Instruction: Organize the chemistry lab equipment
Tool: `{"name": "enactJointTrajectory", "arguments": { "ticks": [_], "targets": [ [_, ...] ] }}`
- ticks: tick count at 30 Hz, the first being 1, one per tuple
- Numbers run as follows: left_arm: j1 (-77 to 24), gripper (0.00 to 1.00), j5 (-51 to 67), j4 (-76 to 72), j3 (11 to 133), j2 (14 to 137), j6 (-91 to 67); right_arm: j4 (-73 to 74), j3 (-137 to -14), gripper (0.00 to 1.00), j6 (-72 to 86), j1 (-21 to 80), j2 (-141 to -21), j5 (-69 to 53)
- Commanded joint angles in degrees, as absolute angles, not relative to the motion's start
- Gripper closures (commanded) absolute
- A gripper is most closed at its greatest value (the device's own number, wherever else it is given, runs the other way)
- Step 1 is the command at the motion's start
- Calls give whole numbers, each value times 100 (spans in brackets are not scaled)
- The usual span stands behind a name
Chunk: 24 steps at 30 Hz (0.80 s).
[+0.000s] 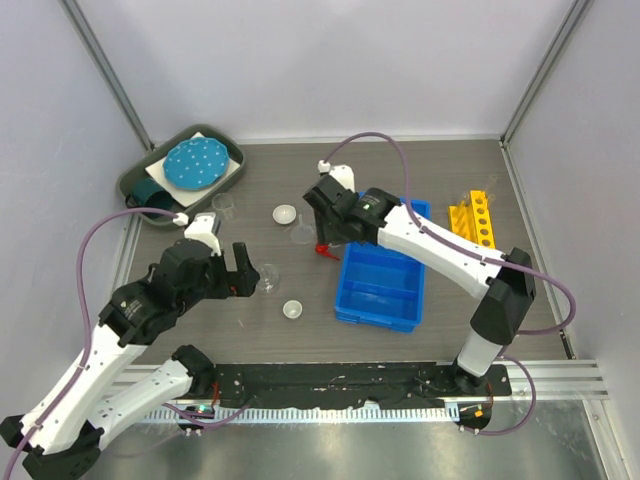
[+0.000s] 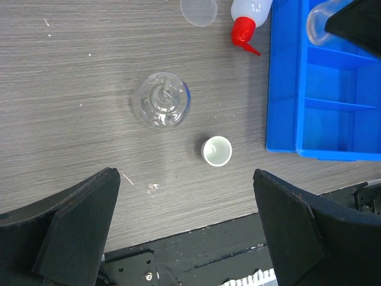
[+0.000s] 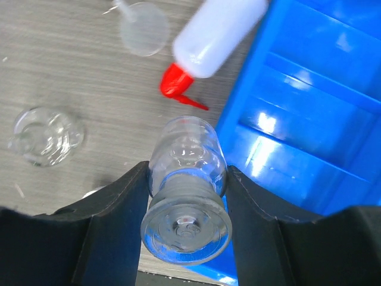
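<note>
My right gripper (image 3: 187,176) is shut on a small clear glass flask (image 3: 186,196), held in the air over the far-left edge of the blue divided bin (image 3: 309,119). From above, that gripper (image 1: 330,225) sits by the bin's (image 1: 380,288) far-left corner. A red-capped bottle (image 3: 217,33) lies on the table beside the bin, with a clear funnel (image 3: 143,27) next to it. My left gripper (image 2: 184,174) hangs open with nothing between its fingers, just short of a round glass flask (image 2: 162,99) and a small white dish (image 2: 216,150).
A second white dish (image 1: 285,214) and a small beaker (image 1: 224,205) stand farther back. The yellow holed rack (image 1: 472,220) is right of the bin. A dark green tray (image 1: 150,180) with a teal dotted disc fills the back left corner. Walls enclose three sides.
</note>
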<state>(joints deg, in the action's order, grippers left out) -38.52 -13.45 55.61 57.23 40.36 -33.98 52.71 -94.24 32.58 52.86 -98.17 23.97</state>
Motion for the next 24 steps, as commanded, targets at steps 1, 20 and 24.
{"name": "enactJointTrajectory", "arguments": {
  "ticks": [1,20,24],
  "targets": [
    [-3858,0,-1151,5203,5739,4069,-3410,5336,-9238,73,3577,4713,-9370,2672],
    [-3867,0,-993,5142,5783,4245,-3393,4589,-9405,74,2953,2927,-10415,2127],
    [-3867,0,-967,5142,5862,4254,-3384,4316,-9325,75,2857,2629,-10730,1951]
  ]
}}
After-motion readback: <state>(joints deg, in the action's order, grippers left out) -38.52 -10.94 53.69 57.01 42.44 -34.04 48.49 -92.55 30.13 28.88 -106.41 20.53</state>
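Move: The right hand already holds the glass bottle in the air. The blue bin's far compartment lies about 12 cm ahead of it, 12 cm to its right and 15 cm below. Close to the way, the wash bottle is some 6 cm ahead and 2 cm left; the funnel stands 5 cm ahead and 9 cm left, both about 17 cm down. From the left hand, that compartment is roughly 23 cm ahead, 33 cm right and 19 cm below. Keep the glass bottle pinched and swing the right gripper about 12 cm to the right and 11 cm forward, away from the wash bottle and over the blue bin's far end, turning the hand some 20 degrees clockwise. Go nearly level at first; past halfway, start sinking as you ease forward, about 6 cm down in all, towards the far compartment. ##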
